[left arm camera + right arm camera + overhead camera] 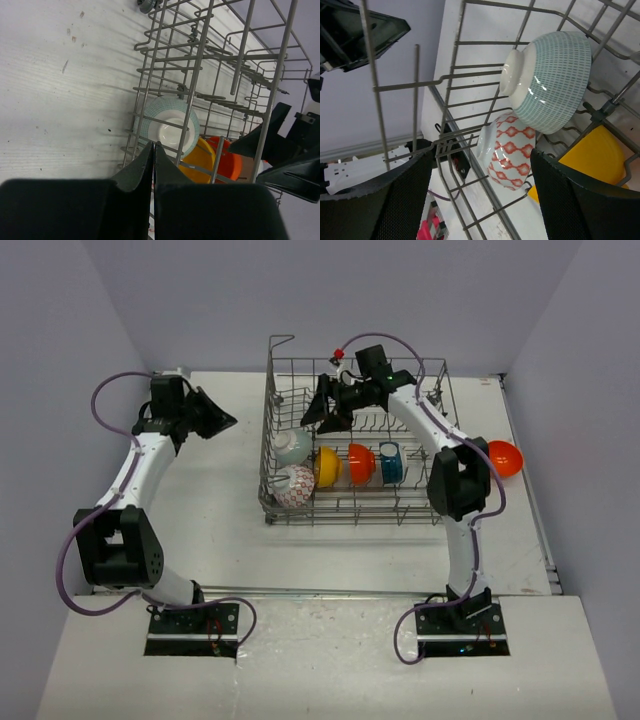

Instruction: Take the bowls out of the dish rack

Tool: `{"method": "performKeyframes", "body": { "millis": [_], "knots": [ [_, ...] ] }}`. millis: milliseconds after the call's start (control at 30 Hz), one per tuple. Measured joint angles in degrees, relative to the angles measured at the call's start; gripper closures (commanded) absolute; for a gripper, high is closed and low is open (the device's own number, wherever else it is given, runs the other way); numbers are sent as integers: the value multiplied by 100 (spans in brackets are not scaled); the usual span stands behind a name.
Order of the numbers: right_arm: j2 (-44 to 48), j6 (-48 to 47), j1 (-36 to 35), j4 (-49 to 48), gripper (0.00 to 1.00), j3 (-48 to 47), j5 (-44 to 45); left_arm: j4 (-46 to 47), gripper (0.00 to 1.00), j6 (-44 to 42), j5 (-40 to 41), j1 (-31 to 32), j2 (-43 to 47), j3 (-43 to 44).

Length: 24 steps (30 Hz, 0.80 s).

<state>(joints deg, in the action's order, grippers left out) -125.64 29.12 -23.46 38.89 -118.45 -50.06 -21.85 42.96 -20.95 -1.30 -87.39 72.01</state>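
The grey wire dish rack [268, 445] stands at the middle of the table. In a row inside it sit a pale white-green bowl [293, 446], a white bowl with red pattern [295, 486], a yellow one [327, 466], an orange one [361, 463] and a teal-blue one [390, 462]. A second orange bowl [503, 457] lies on the table right of the rack. My right gripper [327, 417] hangs open over the rack's left part. In its wrist view the red-patterned bowl [512, 150] shows below, between the spread fingers [405, 195], untouched. My left gripper [228, 422] is shut and empty, left of the rack.
Tall grid walls and upright tines [240, 55] surround the bowls. From the left wrist the pale bowl [170, 127], the yellow bowl [200, 157] and the right gripper [280, 150] show through the wires. Bare white table [220, 510] lies left of the rack; grey walls close in behind.
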Motion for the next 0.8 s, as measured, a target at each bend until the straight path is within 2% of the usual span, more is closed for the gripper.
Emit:
{"method": "performKeyframes", "body": {
  "millis": [300,800],
  "knots": [
    [-258,2,-72,-127,22,339,0,275,100,153,-155,7,-24,-138],
    [-586,39,-107,-577,22,354,186,741,100,413,-455,188,-232,-315]
  ]
}}
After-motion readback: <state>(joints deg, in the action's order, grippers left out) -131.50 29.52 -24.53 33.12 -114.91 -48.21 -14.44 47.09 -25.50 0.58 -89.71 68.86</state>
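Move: To the right hand's left by about 7 cm, only 1 cm farther out and some 12 cm lower, lies the green bowl in the rack. At much the same height, the patterned bowl is about 8 cm back and 7 cm left of the hand, the yellow bowl 3 cm back and 1 cm right, the orange bowl 2 cm back and 9 cm right. From the left hand the green bowl lies about 12 cm right, 1 cm ahead, 12 cm below. Sinking some 6.5 cm into the rack towards the green bowl's open side, the right hand drops fast, nearly pauses, then goes down again while easing about 1 cm forward, with a slight drift left. Its fingers stay wide open, pointing left and down; contact can't be made out. The left hand, still shut, edges about 3 cm right towards the rack's left side. ##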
